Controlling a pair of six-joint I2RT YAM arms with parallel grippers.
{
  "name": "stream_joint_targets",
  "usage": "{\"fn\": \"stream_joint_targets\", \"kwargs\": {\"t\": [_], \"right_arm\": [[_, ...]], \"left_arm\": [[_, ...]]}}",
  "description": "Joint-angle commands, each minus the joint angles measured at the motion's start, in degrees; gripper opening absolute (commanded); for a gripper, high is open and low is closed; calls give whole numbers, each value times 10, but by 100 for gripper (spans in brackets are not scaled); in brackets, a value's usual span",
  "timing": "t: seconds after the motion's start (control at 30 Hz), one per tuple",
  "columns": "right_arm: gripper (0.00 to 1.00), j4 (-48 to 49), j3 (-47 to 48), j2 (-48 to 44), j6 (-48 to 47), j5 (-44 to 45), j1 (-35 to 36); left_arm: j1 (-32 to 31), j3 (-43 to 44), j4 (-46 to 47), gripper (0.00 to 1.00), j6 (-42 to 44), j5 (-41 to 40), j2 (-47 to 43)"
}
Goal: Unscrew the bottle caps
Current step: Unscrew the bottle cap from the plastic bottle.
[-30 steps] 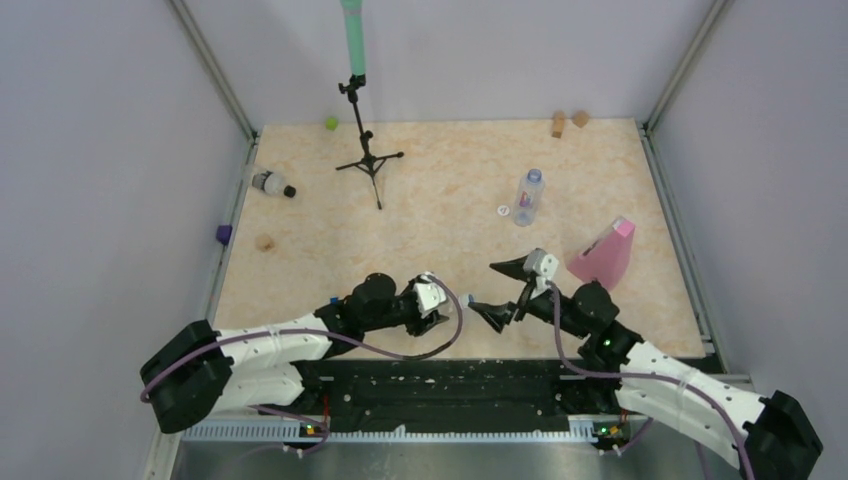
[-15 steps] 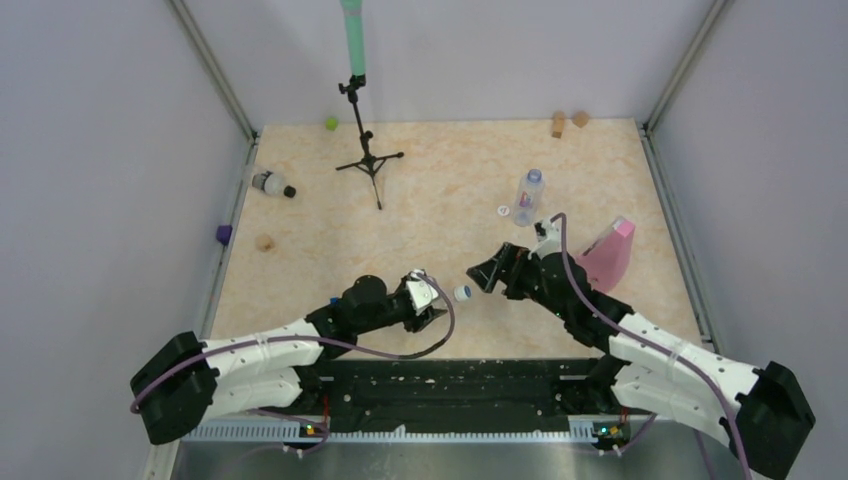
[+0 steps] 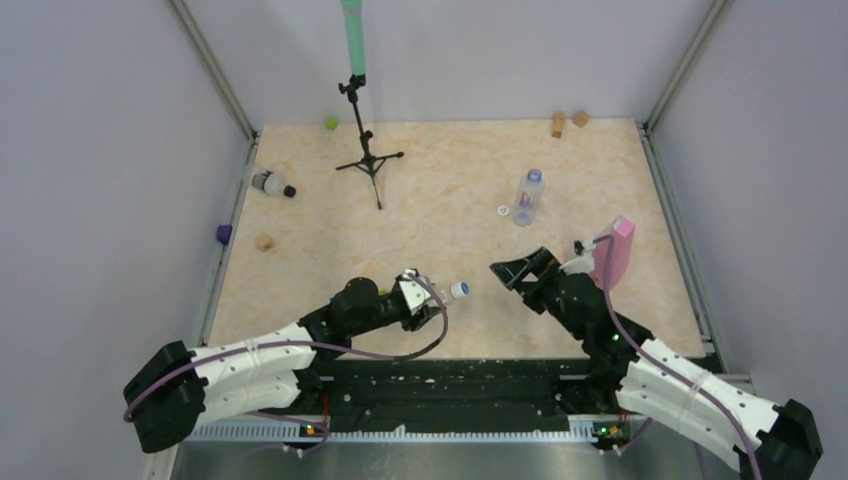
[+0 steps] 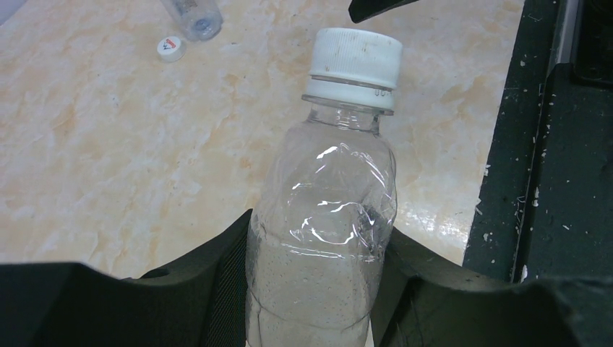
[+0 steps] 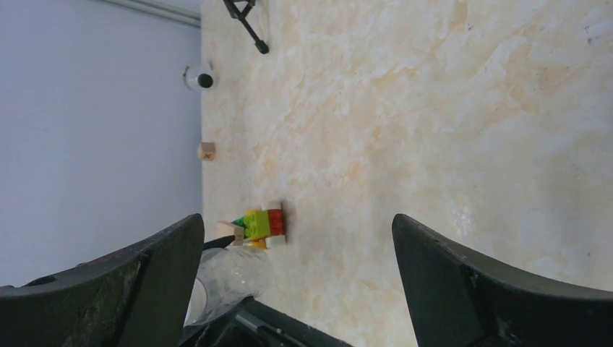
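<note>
My left gripper point(image 3: 430, 298) point(image 4: 320, 233) is shut on the body of a clear bottle point(image 4: 325, 217) that points right, its white cap point(image 4: 356, 59) point(image 3: 460, 290) screwed on. To the cap's right my right gripper point(image 3: 520, 272) point(image 5: 296, 220) stands wide open with nothing between its fingers; the held bottle point(image 5: 220, 278) shows at its lower left. A second bottle point(image 3: 528, 196) stands uncapped at mid-right, a loose white cap point(image 3: 503, 210) point(image 4: 170, 48) beside it. A third bottle point(image 3: 268, 183) point(image 5: 196, 76) lies by the left wall with a black cap point(image 3: 290, 191).
A pink wedge point(image 3: 612, 252) stands just right of my right arm. A black tripod stand point(image 3: 368, 160) with a green pole is at the back. A small stack of coloured bricks point(image 5: 260, 224) lies near the held bottle. Tan blocks point(image 3: 265, 241) point(image 3: 558, 124) and a purple block point(image 3: 223, 234) lie around.
My right gripper, open throughout, has moved down and to the right, away from the cap. My left gripper has risen slightly with the bottle.
</note>
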Motion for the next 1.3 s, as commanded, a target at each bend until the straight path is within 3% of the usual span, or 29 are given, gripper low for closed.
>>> {"fn": "stream_joint_targets", "kwargs": {"t": [0.0,0.2,0.4,0.47,0.73,0.9,1.13,1.27], "right_arm": [[99,-104,118,64,-66,-9,-1],[99,-190,193,177,-74,-14,-1],[95,27,92,156,-11,-96,-1],[93,55,79,147,6,-98,-1],[90,40,115,144,-21,-155,0],[83,93,114,166,-13,-212,2],[68,77,134,192,-34,-230,12],[65,38,146,204,-52,-222,12]], "left_arm": [[-2,-11,31,0,-7,-13,-16],[-2,-11,41,0,-12,-13,-4],[-2,-14,24,0,-2,-30,-8],[-2,-19,21,0,4,-38,-16],[-2,-32,38,0,19,-38,-23],[-2,-23,38,0,18,-36,4],[-2,1,9,0,8,-43,25],[-3,-4,15,0,5,-47,21]]}}
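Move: The white cap on the bottle still gripped by the left hand lies about 11 cm to the right gripper's left, roughly 3 cm back and some 2 cm lower. On the table, the loose cap is about 18 cm ahead and 1 cm right of the right gripper, 14 cm below; the other bottle is 16 cm ahead, 6 cm right, its middle 4 cm lower. From the left hand, the bottle's cap is about 8 cm right, 4 cm ahead and 2 cm lower. Bring the right gripper left about 8 cm towards the cap on the held bottle, after a brief forward-and-up swing, a dip and a rise; turn it some 20 degrees counter-clockwise and start closing its wide-open fingers to about two thirds, stopping short of the cap. Keep the left grip on the bottle and lower it about 3.5 cm, tipping the cap end slightly down. ##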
